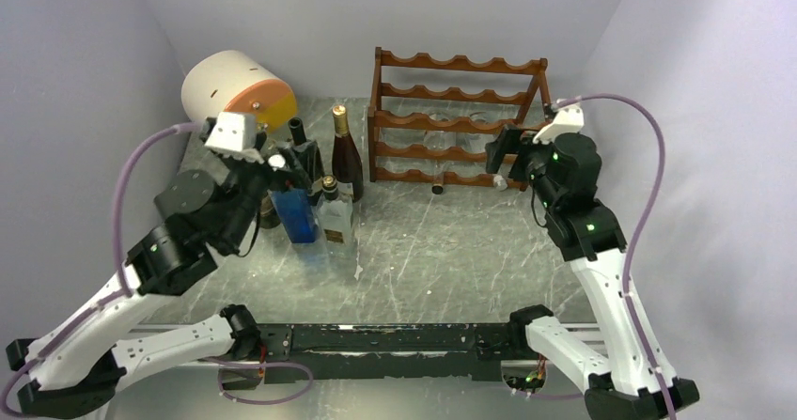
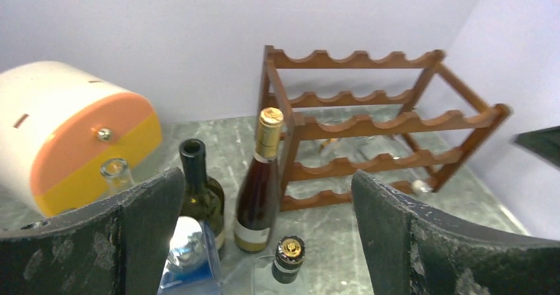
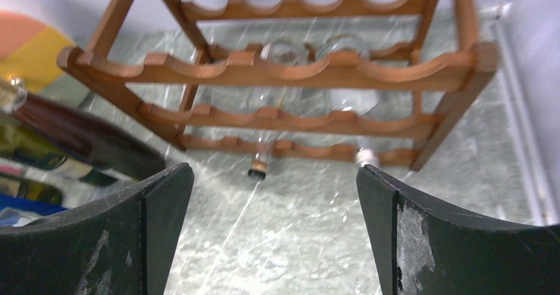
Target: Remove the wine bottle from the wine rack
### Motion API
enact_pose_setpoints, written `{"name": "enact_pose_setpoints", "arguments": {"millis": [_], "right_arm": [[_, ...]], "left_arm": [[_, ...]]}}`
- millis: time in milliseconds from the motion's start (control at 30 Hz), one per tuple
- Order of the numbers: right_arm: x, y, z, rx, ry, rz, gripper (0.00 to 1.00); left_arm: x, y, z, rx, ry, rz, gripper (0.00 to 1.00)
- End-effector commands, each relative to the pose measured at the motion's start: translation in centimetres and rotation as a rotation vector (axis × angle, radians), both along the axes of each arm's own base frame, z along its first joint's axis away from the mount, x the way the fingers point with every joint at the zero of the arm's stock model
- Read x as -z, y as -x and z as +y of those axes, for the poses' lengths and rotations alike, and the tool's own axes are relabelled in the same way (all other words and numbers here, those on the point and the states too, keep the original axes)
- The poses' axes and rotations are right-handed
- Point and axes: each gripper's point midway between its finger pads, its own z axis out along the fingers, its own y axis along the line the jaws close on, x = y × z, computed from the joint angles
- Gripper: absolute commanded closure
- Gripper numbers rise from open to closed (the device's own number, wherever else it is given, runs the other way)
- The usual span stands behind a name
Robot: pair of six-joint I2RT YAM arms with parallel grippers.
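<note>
The dark reddish-brown wine rack (image 1: 458,119) stands at the back of the table; it also shows in the left wrist view (image 2: 370,127) and the right wrist view (image 3: 290,70). Two clear glass wine bottles lie in its lower tiers, necks toward me: one with a dark cap (image 3: 256,169) (image 1: 438,189), one with a white cap (image 3: 364,156) (image 1: 498,183). My right gripper (image 1: 504,152) (image 3: 274,232) is open and empty, just in front of the rack's right half, above the table. My left gripper (image 1: 299,166) (image 2: 267,235) is open and empty, hovering over standing bottles left of the rack.
Left of the rack stand a dark red bottle with gold foil (image 2: 259,189), a green bottle (image 2: 197,186), a blue bottle (image 2: 188,259), a clear black-capped bottle (image 2: 288,259) and a clear bottle (image 2: 115,171). A white, orange and yellow drum (image 1: 235,86) lies back left. Walls close in all round.
</note>
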Motion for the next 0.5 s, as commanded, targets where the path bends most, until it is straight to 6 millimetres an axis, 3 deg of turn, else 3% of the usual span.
{"name": "enact_pose_setpoints", "arguments": {"millis": [0, 167, 200, 300, 467], "right_arm": [[-3.3, 1.1, -2.6, 0.089, 0.088, -0.081, 0.0], [-5.4, 2.1, -1.8, 0.022, 0.083, -0.134, 0.0], [-5.7, 2.3, -1.5, 0.002, 0.079, -0.151, 0.0], [-6.2, 2.7, -0.8, -0.044, 0.068, -0.19, 0.0], [-6.6, 2.6, -0.6, -0.057, 0.073, -0.199, 0.0]], "left_arm": [[0.5, -2.5, 0.8, -0.124, -0.177, 0.023, 0.01], [-2.0, -5.2, 3.1, -0.164, -0.141, -0.022, 0.02], [-1.8, -6.1, 3.0, -0.131, -0.156, -0.004, 0.02], [-1.8, -8.7, 5.7, -0.139, -0.122, 0.058, 0.01], [-3.5, -7.5, 9.2, -0.216, -0.055, -0.029, 0.01]]}}
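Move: Both hands are empty. The clear wine bottle, already standing on the table, is about 5 cm ahead of the left hand, 4 cm right and 25 cm down. The blue bottle stands roughly 9 cm to the left of the clear one; the gold-topped bottle is some 11 cm beyond it, at much the same left-right place. The cream drum lies about 33 cm ahead of the left hand and 20 cm left. From the right hand, the clear bottle is roughly 35 cm left, 3 cm back, 15 cm lower. Open left hand swings 10 cm forward and 10 cm left, away from the clear bottle; right rises 6 cm. ##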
